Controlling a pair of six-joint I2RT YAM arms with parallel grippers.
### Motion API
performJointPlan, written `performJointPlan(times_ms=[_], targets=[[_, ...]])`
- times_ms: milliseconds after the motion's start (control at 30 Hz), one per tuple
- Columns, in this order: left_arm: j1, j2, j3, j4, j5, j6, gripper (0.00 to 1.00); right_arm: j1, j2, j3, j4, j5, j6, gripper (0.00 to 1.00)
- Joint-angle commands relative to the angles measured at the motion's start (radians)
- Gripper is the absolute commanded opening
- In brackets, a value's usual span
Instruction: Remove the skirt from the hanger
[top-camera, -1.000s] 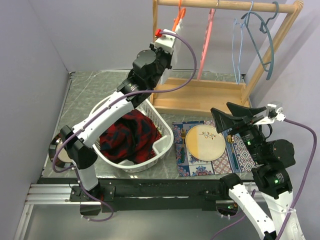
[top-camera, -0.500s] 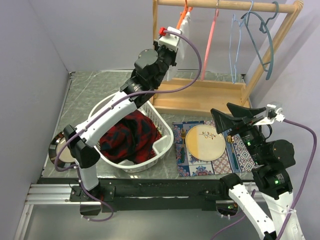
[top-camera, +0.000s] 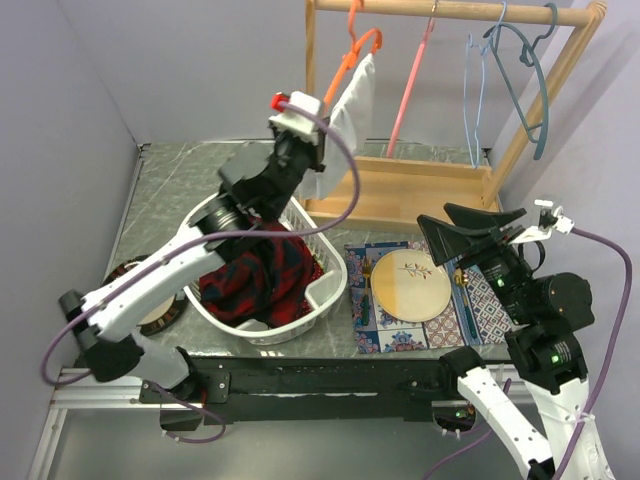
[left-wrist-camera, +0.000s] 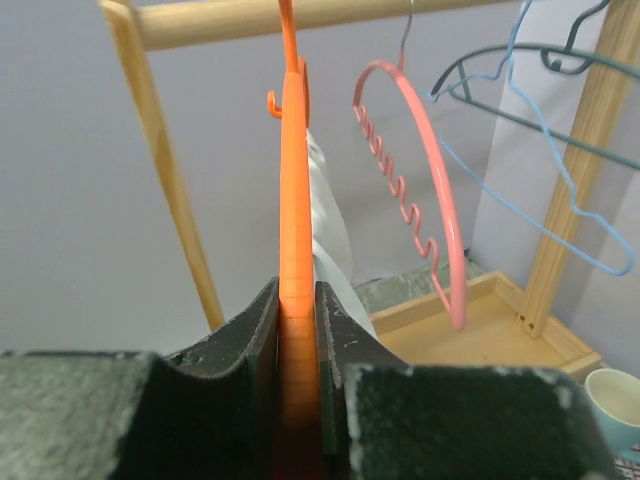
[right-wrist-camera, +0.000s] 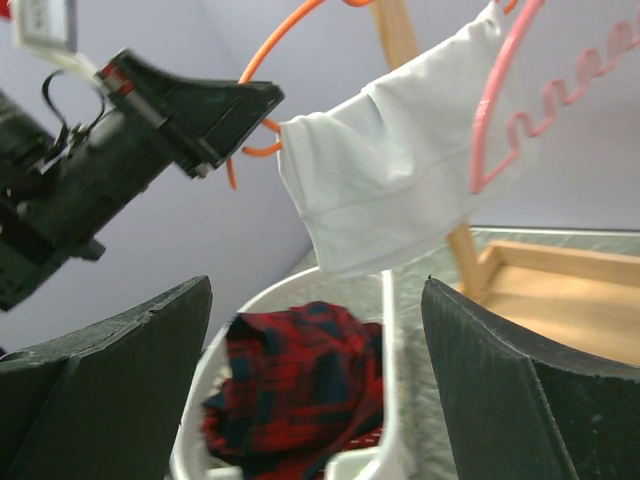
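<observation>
The red and navy tartan skirt (top-camera: 255, 275) lies bunched in a white laundry basket (top-camera: 330, 290), off any hanger; it also shows in the right wrist view (right-wrist-camera: 295, 390). The pink hanger (top-camera: 408, 90) hangs bare on the wooden rail, and shows in the left wrist view (left-wrist-camera: 430, 180). My left gripper (top-camera: 322, 160) is shut on the lower end of an orange hanger (left-wrist-camera: 293, 180) that carries a white garment (top-camera: 345, 105). My right gripper (top-camera: 435, 218) is open and empty above the plate, facing the basket (right-wrist-camera: 316, 285).
A wooden rack (top-camera: 450, 10) with a tray base (top-camera: 420, 195) stands at the back. A light blue hanger (top-camera: 473, 90) and a teal hanger (top-camera: 530, 70) hang at its right. A plate (top-camera: 410, 285) lies on a patterned mat. A cup (left-wrist-camera: 615, 390) shows at the right.
My left arm has swung left and away from the rack, pulling the orange hanger's lower end and the white garment out to the left. The right arm has barely moved.
</observation>
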Motion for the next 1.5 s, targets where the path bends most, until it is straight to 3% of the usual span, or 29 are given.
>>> performJointPlan(times_ms=[0,400,900,1167,1467], targets=[[-0.006,-0.170,-0.085,0.087,-0.010,-0.067,0.01,0.007,0.035,0.039,0.097,-0.091,0.157,0.91],[-0.009,-0.449,-0.327,-0.030,0.057,-0.160,0.01,0.017,0.153,-0.048,0.349,-0.163,0.461,0.81],[-0.035,-0.577,-0.591,0.013,0.109,-0.171,0.01,0.322,0.429,0.110,0.401,0.092,0.390,0.71],[-0.043,-0.600,-0.596,0.010,0.111,-0.182,0.01,0.431,0.599,0.234,0.415,0.167,0.398,0.68],[-0.043,-0.626,-0.616,0.033,0.094,-0.179,0.01,0.520,0.704,0.321,0.295,0.279,0.376,0.67]])
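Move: The left hand holds the orange hanger. The basket it is brought over lies about 13 cm to its left, 4 cm back and some 42 cm below; the pink hanger is 8 cm ahead, 16 cm right and 3 cm higher. For the open right hand, the white skirt is roughly 20 cm ahead, 15 cm left and slightly higher, with the pink hanger 24 cm ahead, 4 cm left and 8 cm up, and the plate 5 cm straight ahead, 45 cm down. Back and to its left, the left hand carries the gripped orange hanger away from the rail, then sinks about 10 cm towards the basket. Meanwhile the right hand sweeps left some 20 cm and a little forward to the white skirt, rolling, tipping down and turning counter-clockwise; its fingers narrow partway but stay open, and whether they touch the cloth can't be seen. ##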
